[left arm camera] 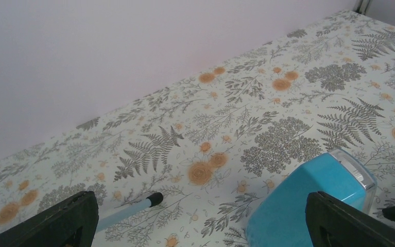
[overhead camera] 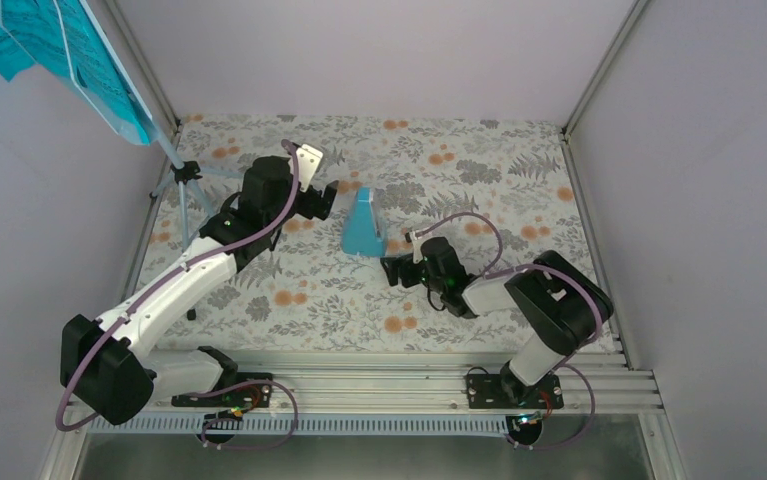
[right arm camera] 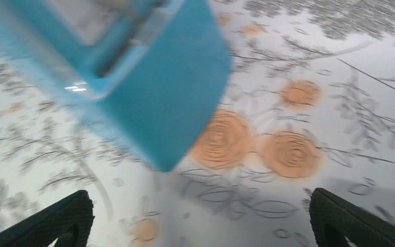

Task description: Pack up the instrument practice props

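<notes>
A small blue pyramid-shaped metronome [overhead camera: 363,227] stands on the floral table between the two arms. My left gripper [overhead camera: 323,201] is open just left of it; in the left wrist view the metronome [left arm camera: 308,200] sits in front of the right finger [left arm camera: 339,221], with nothing held between the jaws [left arm camera: 205,221]. My right gripper [overhead camera: 395,270] is open just right of and nearer than the metronome, which appears blurred at the upper left [right arm camera: 149,77] ahead of the open jaws [right arm camera: 200,216]. The pale blue music stand [overhead camera: 181,180] stands at the back left, carrying turquoise sheet-music pages [overhead camera: 59,45].
The stand's thin tripod legs spread beside the left arm; one black-tipped leg [left arm camera: 133,204] lies near my left finger [left arm camera: 66,221]. Pale walls and aluminium corner posts [overhead camera: 599,70] enclose the floral table [overhead camera: 479,170]. A metal rail [overhead camera: 379,385] runs along the near edge.
</notes>
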You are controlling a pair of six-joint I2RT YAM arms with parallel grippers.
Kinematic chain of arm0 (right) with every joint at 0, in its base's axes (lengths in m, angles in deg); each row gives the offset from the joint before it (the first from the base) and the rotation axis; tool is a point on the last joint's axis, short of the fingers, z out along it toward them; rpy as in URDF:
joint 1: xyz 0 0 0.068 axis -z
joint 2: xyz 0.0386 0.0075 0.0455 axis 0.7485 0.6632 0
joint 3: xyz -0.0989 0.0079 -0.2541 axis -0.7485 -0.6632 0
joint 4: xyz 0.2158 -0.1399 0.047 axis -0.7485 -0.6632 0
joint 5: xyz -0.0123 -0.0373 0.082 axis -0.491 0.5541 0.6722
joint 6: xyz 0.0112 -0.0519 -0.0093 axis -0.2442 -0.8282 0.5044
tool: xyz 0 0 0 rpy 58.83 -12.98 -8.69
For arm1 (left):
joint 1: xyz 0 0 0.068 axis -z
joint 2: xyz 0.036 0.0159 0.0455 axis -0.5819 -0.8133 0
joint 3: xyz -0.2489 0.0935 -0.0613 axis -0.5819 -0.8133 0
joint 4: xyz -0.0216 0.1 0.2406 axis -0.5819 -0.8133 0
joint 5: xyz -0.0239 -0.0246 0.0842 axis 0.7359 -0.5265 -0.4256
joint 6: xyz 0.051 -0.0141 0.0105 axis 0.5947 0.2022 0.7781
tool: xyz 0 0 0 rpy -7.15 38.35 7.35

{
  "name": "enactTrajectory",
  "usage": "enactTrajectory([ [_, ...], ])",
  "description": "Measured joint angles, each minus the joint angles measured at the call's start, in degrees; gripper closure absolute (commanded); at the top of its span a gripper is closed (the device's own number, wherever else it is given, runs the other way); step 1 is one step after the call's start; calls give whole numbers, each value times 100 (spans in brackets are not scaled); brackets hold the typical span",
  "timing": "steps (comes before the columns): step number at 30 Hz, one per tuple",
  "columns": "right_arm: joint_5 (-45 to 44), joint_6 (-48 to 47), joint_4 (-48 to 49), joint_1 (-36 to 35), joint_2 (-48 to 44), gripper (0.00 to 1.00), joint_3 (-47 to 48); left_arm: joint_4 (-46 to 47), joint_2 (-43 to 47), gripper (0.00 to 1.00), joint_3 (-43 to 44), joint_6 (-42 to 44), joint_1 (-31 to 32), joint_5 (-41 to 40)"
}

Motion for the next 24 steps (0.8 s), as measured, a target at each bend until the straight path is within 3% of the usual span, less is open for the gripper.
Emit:
enactTrajectory([
  [8, 487, -378, 656, -402, 48, 0, -79, -2, 0, 0, 0, -2, 0, 92],
  [13, 22, -400, 839, -807, 601, 0, 205, -2, 0, 0, 0, 0, 0, 127],
  [24, -817, -463, 1211, -914, 1388, 0, 693, -2, 0, 0, 0, -2, 0, 142],
])
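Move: The upright blue metronome is the right hand's target: its middle is about 6 cm ahead, 7 cm left and some 4 cm higher, so the low, open fingers face its near right lower corner. The black-tipped leg end of the music stand lies roughly 11 cm farther out than the metronome and 12 cm to its left. From the left hand, the metronome is level ahead, about 8 cm right and 21 cm below. Towards the metronome's near, clear-covered lower front goes the right hand, about 6 cm to the left overall. It first backs off some 2 cm and lifts slightly, then comes forward and down again with the fingertips tipping up about 10 degrees. The fingers stay wide open and end close against the base; contact can't be made out. ##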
